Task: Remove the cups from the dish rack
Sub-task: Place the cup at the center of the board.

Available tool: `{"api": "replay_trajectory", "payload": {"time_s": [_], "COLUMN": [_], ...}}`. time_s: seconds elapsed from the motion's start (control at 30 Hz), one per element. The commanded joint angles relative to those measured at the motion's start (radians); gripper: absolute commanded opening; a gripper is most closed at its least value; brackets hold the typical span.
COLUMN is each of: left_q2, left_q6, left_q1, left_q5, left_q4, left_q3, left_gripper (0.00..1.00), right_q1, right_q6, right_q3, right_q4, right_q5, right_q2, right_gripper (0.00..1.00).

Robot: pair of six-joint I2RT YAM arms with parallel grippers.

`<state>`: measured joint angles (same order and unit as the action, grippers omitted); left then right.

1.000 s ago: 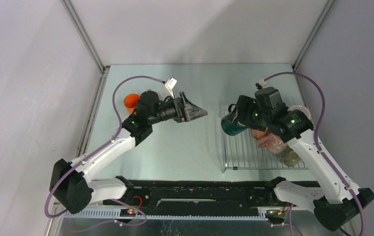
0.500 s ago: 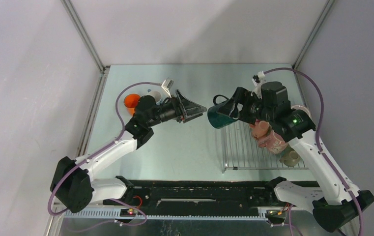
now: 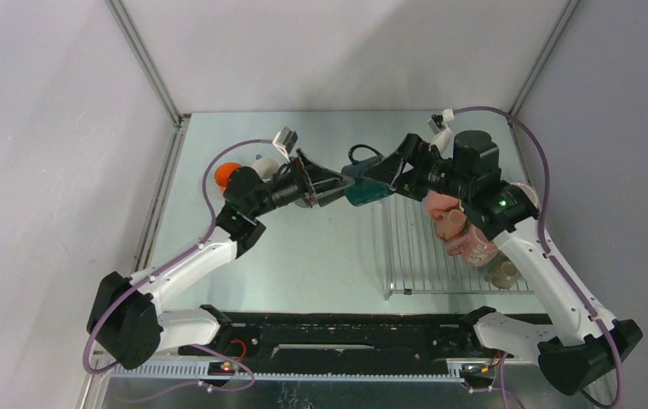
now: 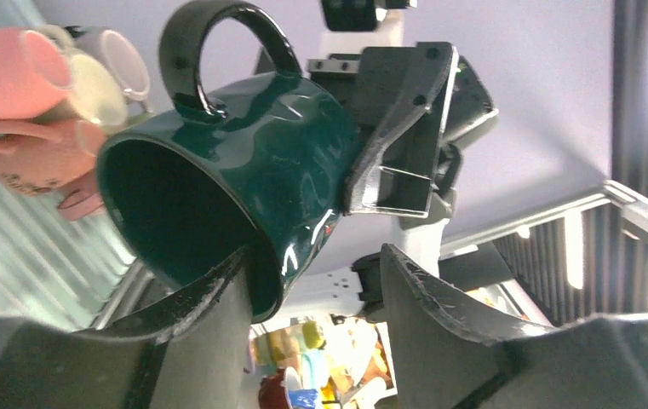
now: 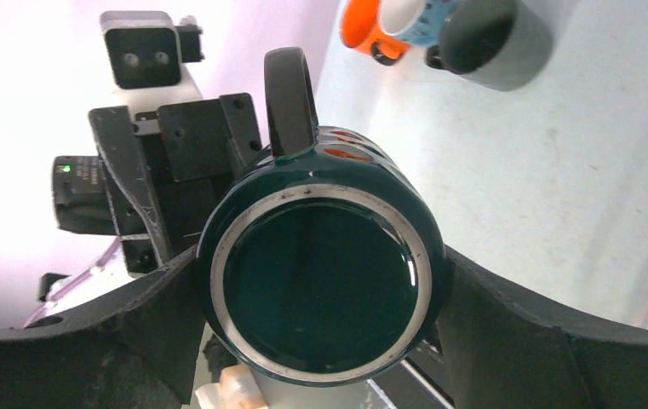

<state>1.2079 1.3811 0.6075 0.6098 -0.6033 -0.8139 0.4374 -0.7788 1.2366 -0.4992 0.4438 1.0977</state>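
A dark teal cup (image 3: 358,185) hangs in the air between the two arms, left of the dish rack (image 3: 422,266). My right gripper (image 3: 381,175) is shut on its base end, one finger on each side of the cup (image 5: 320,273). My left gripper (image 3: 334,189) straddles the rim of the cup (image 4: 243,170): one finger is inside the mouth, and the other stands outside with a gap to the wall, so the jaws are open. Pink cups (image 3: 446,213) and a beige one (image 3: 503,273) lie on the rack.
An orange cup (image 3: 227,175) and a white one (image 3: 262,164) stand on the table at the back left, behind my left arm. The right wrist view shows the orange cup (image 5: 369,25) beside a dark grey one (image 5: 495,34). Enclosure walls close in both sides.
My right arm has carried the teal cup left, off the rack, to the left gripper. The left gripper's jaws have narrowed around the cup's rim.
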Motion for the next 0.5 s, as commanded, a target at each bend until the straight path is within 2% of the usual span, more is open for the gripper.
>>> {"api": "replay_trajectory", "payload": {"time_s": [0.0, 0.47], "left_q2": [-0.03, -0.002], "left_q6": [0.117, 0.129], "left_q1": [-0.004, 0.006], "left_q5": [0.033, 0.023], "left_q4": [-0.176, -0.214], "left_q3": [0.012, -0.024], "left_gripper": [0.55, 0.28], "right_q1": [-0.009, -0.007], "right_q6": [-0.109, -0.254], "right_q3": [-0.01, -0.132], "right_q4": [0.251, 0.466], "right_q5": [0.123, 0.202], "right_q2": [-0.001, -0.011], "right_gripper": [0.16, 0.16]}}
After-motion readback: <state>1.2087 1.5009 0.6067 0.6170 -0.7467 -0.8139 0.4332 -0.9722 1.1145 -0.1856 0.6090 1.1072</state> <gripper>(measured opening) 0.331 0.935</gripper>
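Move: The green cup, held in the right hand with its mouth facing the left hand, has its middle about 5 cm right of the left fingers, 2 cm ahead and 2 cm lower. From the right hand, the left fingertips are some 6 cm left, 1 cm back and 2 cm up. On the board, the grey cup stands about 19 cm ahead of the left hand, 8 cm left and 30 cm below; the nearest pink cup in the rack is roughly 11 cm ahead of the right hand, 19 cm right and 28 cm below. Upward about 3 cm goes the left hand, its fingers tipping up a little and closing by roughly half around the wall of the green cup's open end, one finger inside the mouth and one outside. The right hand keeps its grip and carries the cup some 3 cm left and slightly up towards those fingers, tilting its own fingertips upward by about 15 degrees. ##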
